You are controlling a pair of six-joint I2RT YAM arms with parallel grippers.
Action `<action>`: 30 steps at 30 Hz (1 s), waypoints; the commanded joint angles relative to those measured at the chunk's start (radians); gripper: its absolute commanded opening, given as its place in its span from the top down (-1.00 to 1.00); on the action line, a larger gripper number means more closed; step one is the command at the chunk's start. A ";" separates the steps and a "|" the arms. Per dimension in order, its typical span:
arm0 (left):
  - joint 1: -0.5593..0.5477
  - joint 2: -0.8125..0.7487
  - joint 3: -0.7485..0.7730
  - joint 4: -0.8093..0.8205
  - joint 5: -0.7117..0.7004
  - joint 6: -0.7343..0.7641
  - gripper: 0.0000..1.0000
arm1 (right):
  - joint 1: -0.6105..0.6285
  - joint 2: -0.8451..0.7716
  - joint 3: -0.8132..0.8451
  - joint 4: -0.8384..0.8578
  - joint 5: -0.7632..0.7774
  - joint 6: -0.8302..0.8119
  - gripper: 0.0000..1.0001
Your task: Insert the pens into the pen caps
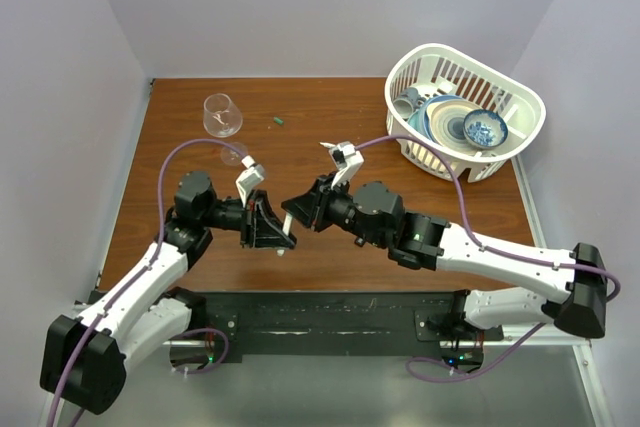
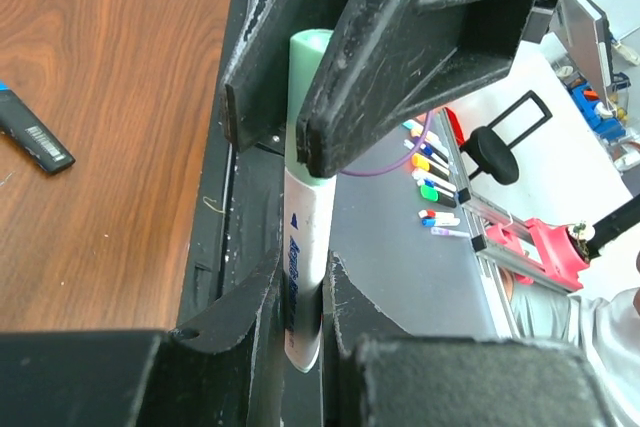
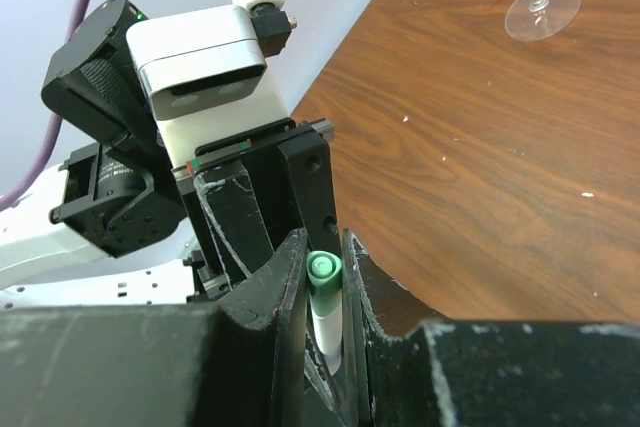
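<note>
A thin white pen with blue lettering stands between the jaws of my left gripper, which is shut on its barrel. A green pen cap sits on the pen's far end. The black fingers of the right gripper are clamped on that cap. In the right wrist view, my right gripper is shut on the green pen cap, with white barrel showing below it. From above, the left gripper and right gripper meet mid-table. A black marker lies on the wood. Another green cap lies far back.
A wine glass stands upright at the back left. A white basket full of dishes stands at the back right. The brown table ends at a black strip by the arm bases.
</note>
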 commanded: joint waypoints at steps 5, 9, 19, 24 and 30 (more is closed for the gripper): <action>0.083 0.008 0.063 0.214 -0.323 -0.020 1.00 | 0.178 0.123 -0.010 -0.519 -0.481 -0.108 1.00; 0.074 -0.035 0.008 0.203 -0.334 -0.001 1.00 | 0.179 0.140 0.045 -0.628 -0.540 -0.180 1.00; 0.073 -0.040 -0.008 0.162 -0.352 -0.032 1.00 | 0.167 0.086 0.139 -0.587 -0.313 -0.030 0.96; 0.064 -0.051 -0.008 0.043 -0.353 0.008 1.00 | 0.138 0.042 0.148 -0.518 -0.112 0.067 0.42; 0.048 -0.052 -0.011 -0.074 -0.461 0.017 1.00 | 0.121 -0.036 0.214 -0.474 0.157 0.117 -0.11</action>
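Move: The green cap already sits on the upright white pen, with the right fingers still shut round it. From the left hand, which grips the pen low down, the cap is some 6 cm above and about 2 cm ahead, hardly 1 cm to the right. The pen body's middle is about 5 cm below the right hand and 2 cm back. A blue-capped marker on the table lies roughly 19 cm ahead of the left hand, 19 cm to its right and 22 cm below. Keep both grips and ease cap and pen together about 1.5 cm down and slightly back, the right hand also leaning left and tipping its fingers down. Then open the right gripper to about half, freeing the cap, and pull it back about 5 cm and down. As it clears, swing the left gripper forward some 6 cm with the pen still pinched, turning counter-clockwise about 20 degrees. ##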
